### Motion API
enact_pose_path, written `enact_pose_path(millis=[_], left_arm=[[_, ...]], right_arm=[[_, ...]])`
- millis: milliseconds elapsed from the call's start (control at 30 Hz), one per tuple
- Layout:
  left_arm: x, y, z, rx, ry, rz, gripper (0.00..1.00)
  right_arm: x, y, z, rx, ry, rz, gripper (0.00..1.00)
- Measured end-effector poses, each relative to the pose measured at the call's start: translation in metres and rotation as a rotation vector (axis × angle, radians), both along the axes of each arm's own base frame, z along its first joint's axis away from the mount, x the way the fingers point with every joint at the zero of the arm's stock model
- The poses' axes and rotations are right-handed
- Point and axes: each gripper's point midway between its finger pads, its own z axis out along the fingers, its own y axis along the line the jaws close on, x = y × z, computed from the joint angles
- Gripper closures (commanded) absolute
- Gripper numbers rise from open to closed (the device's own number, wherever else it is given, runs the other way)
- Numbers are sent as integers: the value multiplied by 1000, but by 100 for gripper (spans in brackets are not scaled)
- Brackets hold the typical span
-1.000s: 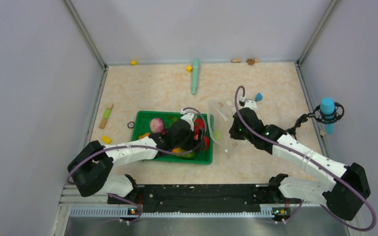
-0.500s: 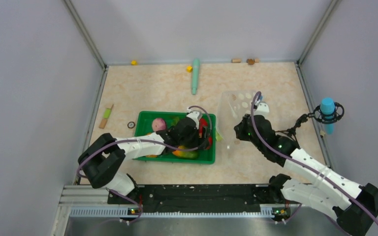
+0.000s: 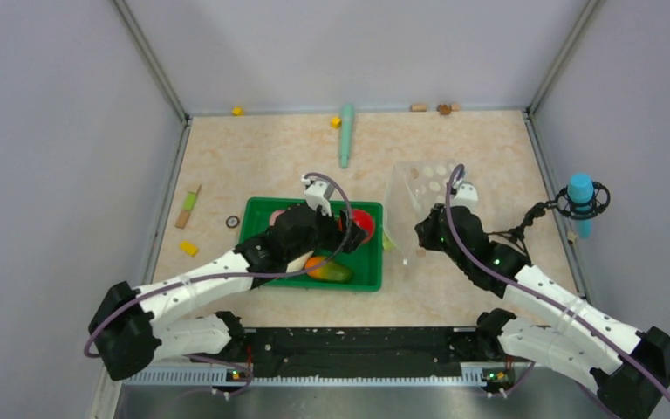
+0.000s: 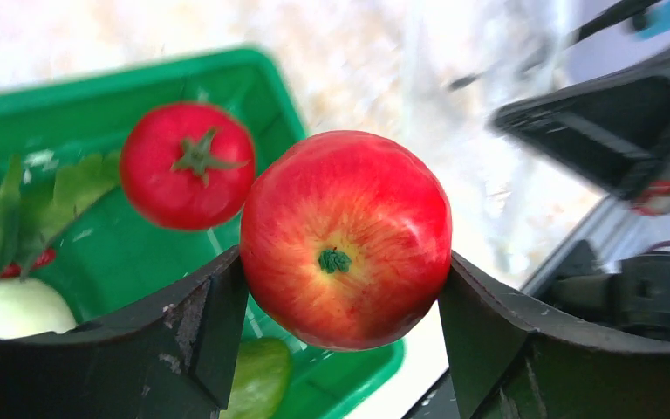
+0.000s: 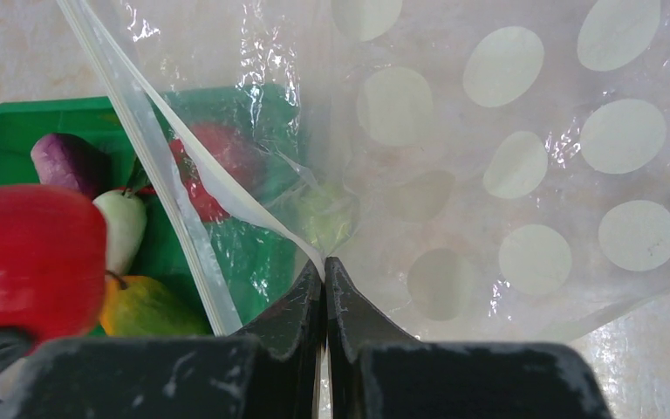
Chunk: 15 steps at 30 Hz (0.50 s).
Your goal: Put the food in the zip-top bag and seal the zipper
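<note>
My left gripper is shut on a red apple with yellow streaks, held above the right end of the green tray. In the tray lie a red tomato, a white radish, a purple onion, an orange-green mango and a green leaf. To the tray's right, my right gripper is shut on the mouth edge of the dotted zip-top bag. The zipper hangs apart. A pale green piece shows through the plastic.
A long teal stick lies at the back. Small yellow blocks and wooden blocks are scattered near the walls. A blue-tipped stand sits at the right wall. A small ring lies left of the tray.
My left gripper closed on the apple and lifted it out of the tray. My right arm shifted slightly right with the bag's mouth edge a second ago and has held still since.
</note>
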Motion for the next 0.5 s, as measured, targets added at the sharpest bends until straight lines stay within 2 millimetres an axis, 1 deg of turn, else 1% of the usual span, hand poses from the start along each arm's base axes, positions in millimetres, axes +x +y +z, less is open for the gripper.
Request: enact_pose_path(millis=[67,133,200,233,333,500], left_arm=[[-2,0,31,-73,-67,-14,56],[-5,-6,57,-146,-128,-51,58],[-7,-14,70,-192,-159,-90,61],[-7,-19,73,-204,-165,-110,62],[-2,-37,70,-199,-151,-155,65],[15,-69,56,-171,-116,-203,70]], right_arm=[[-1,1,0,3,3,9,100],[-2,3,0,6,6,22,100],[-3,5,0,8,8,34,100],[-4,7,0,12,9,44,100],[-7,12,0,20,14,80,100],[-16,21,11,62,0,154,100]])
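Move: The left hand, already gripping the tomato over the tray, has the zip-top bag's open mouth about 10 cm to its right, 2 cm ahead and some 3 cm lower. From the left hand, the other tomato in the tray is roughly 5 cm ahead, 2 cm left and 10 cm below; the papaya is some 7 cm back, 6 cm left and 11 cm below. The right hand pinches the bag's lip, with the mouth's middle about 3 cm ahead, 3 cm left and 4 cm below it. The left hand keeps its grip on the tomato and lifts it about 7 cm above the tray, then swings some 7 cm to the right towards the bag's mouth, easing slightly forward and down at the end while its fingers tip up and swing clockwise by 10 degrees or so. The right hand, still shut on the bag's lip, drifts about 2 cm left and a little back to meet it, rising slightly at the end and turning just under 10 degrees counter-clockwise. ##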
